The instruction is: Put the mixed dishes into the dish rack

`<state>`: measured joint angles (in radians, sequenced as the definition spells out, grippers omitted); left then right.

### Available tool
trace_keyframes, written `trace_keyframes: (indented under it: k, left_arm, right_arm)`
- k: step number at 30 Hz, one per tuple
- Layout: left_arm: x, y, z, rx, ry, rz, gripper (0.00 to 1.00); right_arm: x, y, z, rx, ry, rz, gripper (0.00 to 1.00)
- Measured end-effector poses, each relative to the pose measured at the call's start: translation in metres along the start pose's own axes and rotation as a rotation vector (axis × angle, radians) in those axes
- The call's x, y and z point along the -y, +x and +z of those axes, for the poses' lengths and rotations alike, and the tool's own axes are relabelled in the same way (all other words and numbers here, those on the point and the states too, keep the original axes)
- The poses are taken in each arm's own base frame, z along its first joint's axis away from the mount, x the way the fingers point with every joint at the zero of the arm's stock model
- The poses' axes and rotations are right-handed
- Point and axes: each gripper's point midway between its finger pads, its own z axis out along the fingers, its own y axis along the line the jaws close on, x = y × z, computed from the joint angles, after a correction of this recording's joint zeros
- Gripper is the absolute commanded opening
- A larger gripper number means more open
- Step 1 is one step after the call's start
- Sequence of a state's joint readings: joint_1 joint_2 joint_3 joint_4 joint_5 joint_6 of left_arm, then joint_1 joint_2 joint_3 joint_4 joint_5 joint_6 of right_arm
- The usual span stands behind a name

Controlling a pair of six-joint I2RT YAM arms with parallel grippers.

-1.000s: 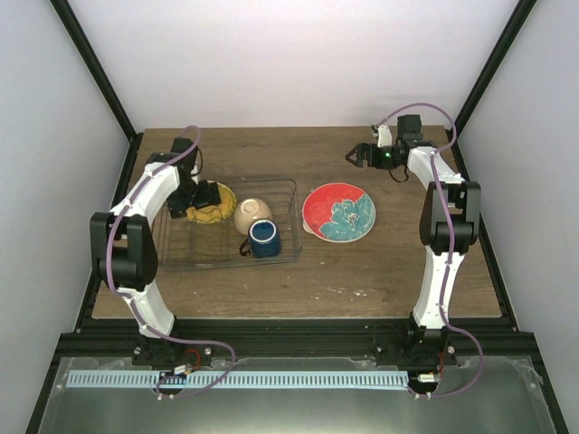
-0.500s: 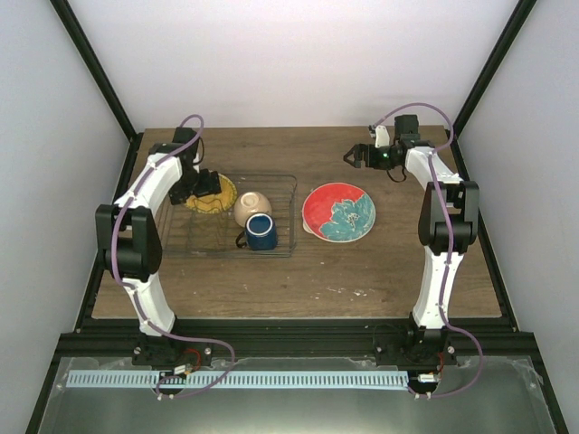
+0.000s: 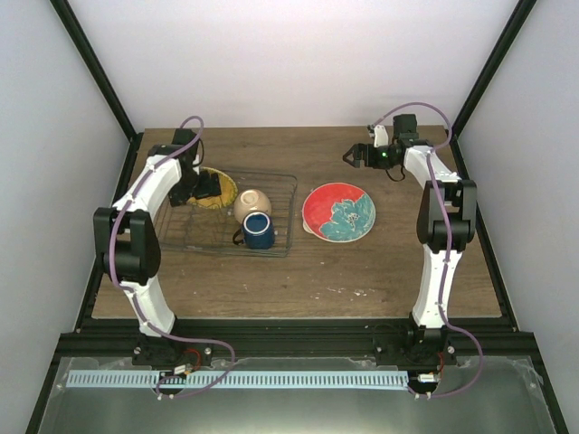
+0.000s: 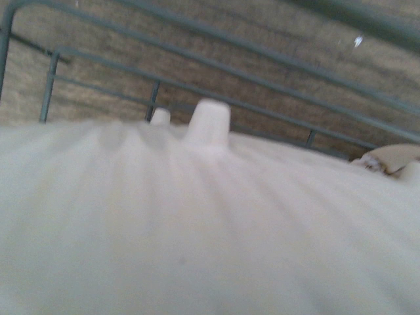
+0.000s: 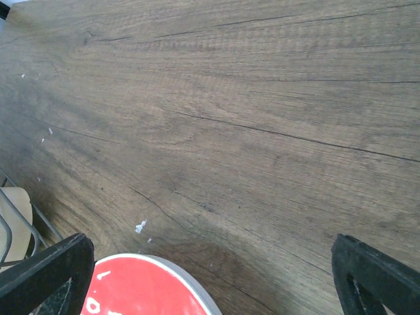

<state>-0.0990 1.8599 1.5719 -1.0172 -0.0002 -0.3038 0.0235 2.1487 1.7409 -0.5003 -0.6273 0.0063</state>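
The dish rack [image 3: 181, 237] of thin dark wire stands left of centre. Inside it a yellow-orange plate [image 3: 223, 188] sits at the back left, with a cream bowl [image 3: 252, 205] and a dark blue mug [image 3: 261, 232] beside it. My left gripper [image 3: 206, 185] is down in the rack at the yellow plate. In the left wrist view a blurred pale whitish plate surface [image 4: 197, 236] hides the fingers, with rack wires [image 4: 262, 65] beyond. The red plate with a teal flower [image 3: 338, 212] [image 5: 141, 289] lies flat right of the rack. My right gripper [image 3: 360, 155] [image 5: 210, 282] hovers open behind it, holding nothing.
Dark frame posts and pale walls close in the wooden table [image 3: 398, 271] on three sides. In the right wrist view a rack wire and the cream bowl [image 5: 13, 210] show at the left edge. A few white flecks [image 5: 140, 227] mark the wood near the red plate.
The dish rack, with the bowl, mug and yellow plate, has slid toward the back of the table together with my left gripper. The right arm has barely moved.
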Motion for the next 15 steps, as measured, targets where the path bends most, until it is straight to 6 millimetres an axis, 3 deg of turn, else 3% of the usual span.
trace_keyframes:
  k: [8,15]
  left_arm:
    - [0.011,0.019,-0.039,0.007,0.021,0.034,1.0]
    - [0.031,0.013,-0.088,0.068,0.057,0.103,1.0]
  right_arm:
    - [0.004,-0.001,0.006,-0.007,0.004,-0.005,1.0]
    - [0.009,0.002,0.007,-0.021,0.044,-0.005,1.0]
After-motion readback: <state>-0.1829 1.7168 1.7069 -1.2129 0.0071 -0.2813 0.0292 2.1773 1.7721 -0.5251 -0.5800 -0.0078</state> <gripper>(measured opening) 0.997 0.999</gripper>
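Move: The yellow plate stands leaning in the rack, its middle about 4 cm ahead of the left hand and 4 cm below, level sideways. The bowl lies some 12 cm to that hand's right, level with it ahead and 7 cm below. The blue mug is 14 cm to its right, 8 cm back and 7 cm below. From the right hand the yellow plate is about 44 cm left, 9 cm back and 5 cm lower. Backing away from the yellow plate's near face first, then mostly rising, the empty left hand climbs about 8 cm clear of the rack while drawing some 3 cm back and 3 cm to the right. The rise quickens; the fingers stay wide open and still point down, tipping slightly forward with a small clockwise turn. ##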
